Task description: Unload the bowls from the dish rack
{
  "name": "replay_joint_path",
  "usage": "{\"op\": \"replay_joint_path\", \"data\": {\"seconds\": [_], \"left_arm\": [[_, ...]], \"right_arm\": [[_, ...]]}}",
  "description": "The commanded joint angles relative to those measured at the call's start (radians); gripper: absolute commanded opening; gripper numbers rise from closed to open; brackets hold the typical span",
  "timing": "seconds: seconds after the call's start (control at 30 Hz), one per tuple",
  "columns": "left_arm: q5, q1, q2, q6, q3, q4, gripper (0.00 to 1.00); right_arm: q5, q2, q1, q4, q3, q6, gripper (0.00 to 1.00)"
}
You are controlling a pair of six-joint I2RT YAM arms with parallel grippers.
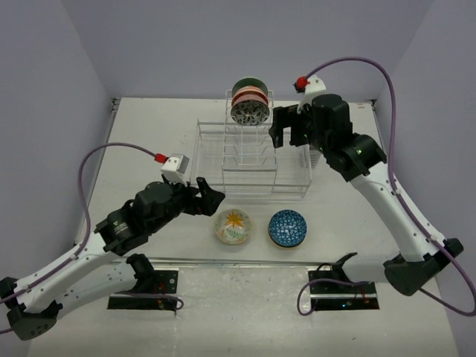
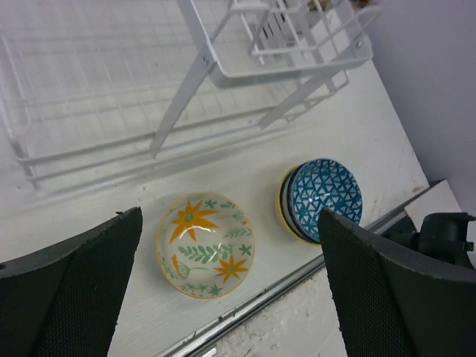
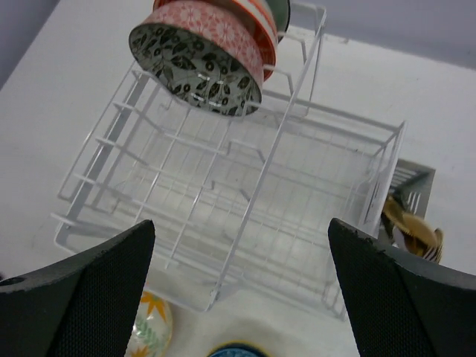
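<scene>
The white wire dish rack (image 1: 290,182) stands mid-table. At its far end several bowls stand on edge: a grey-speckled one (image 3: 195,67) in front, an orange-red one (image 3: 230,22) behind it, and a dark one (image 1: 248,83) at the back. On the table in front of the rack lie a bowl with orange flowers (image 1: 233,226) and a blue mosaic bowl (image 1: 288,228), with a yellow rim showing under the blue one (image 2: 323,199). My left gripper (image 1: 212,195) hangs open well above and to the left of the flowered bowl (image 2: 206,245), holding nothing. Beside the standing bowls, over the rack's right side, my right gripper (image 1: 286,137) is open and empty.
A side caddy (image 3: 409,216) holding cutlery hangs on the rack's right end. A metal rail (image 2: 297,271) runs along the table's near edge just in front of the two bowls. Purple walls close in the table on three sides.
</scene>
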Motion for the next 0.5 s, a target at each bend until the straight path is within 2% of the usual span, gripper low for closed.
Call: {"op": "replay_joint_path", "data": {"seconds": [0.0,0.07,0.1,0.17,0.2,0.3,0.47], "left_arm": [[-0.148,-0.001,-0.044,0.113,0.132,-0.148,1.00],[-0.190,-0.001,-0.046,0.150,0.181,-0.188,1.00],[-0.219,-0.001,-0.046,0.167,0.223,-0.217,1.00],[-0.227,-0.001,-0.048,0.216,0.249,-0.232,1.00],[-0.228,-0.001,-0.046,0.230,0.258,-0.243,1.00],[-0.236,-0.001,-0.049,0.256,0.280,-0.271,1.00],[-0.230,0.000,-0.074,0.272,0.254,-0.266,1.00]], "right_arm": [[0.053,0.073,0.006,0.141,0.104,-0.177,0.99],[0.068,0.137,0.013,0.216,0.113,-0.279,0.95],[0.077,0.159,0.015,0.235,0.128,-0.309,0.88],[0.104,0.224,0.014,0.284,0.138,-0.367,0.85],[0.099,0.247,0.014,0.290,0.162,-0.384,0.80],[0.091,0.329,0.017,0.325,0.191,-0.437,0.76],[0.108,0.404,0.015,0.409,0.190,-0.455,0.44]]}}
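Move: The pink bowl, foremost in the rack, is about 14 cm ahead of the right hand, 10 cm left and 4 cm below. The orange-striped bowl sits about 4 cm beyond it, the green bowl some 8 cm beyond. From the left hand the pink bowl is about 28 cm ahead, 14 cm right and 8 cm higher; the flower bowl on the table lies 8 cm right, 1 cm back and 18 cm below. Right hand reaches forward and left some 13 cm towards the pink bowl's rim, half-closing; left hand withdraws up-left. ##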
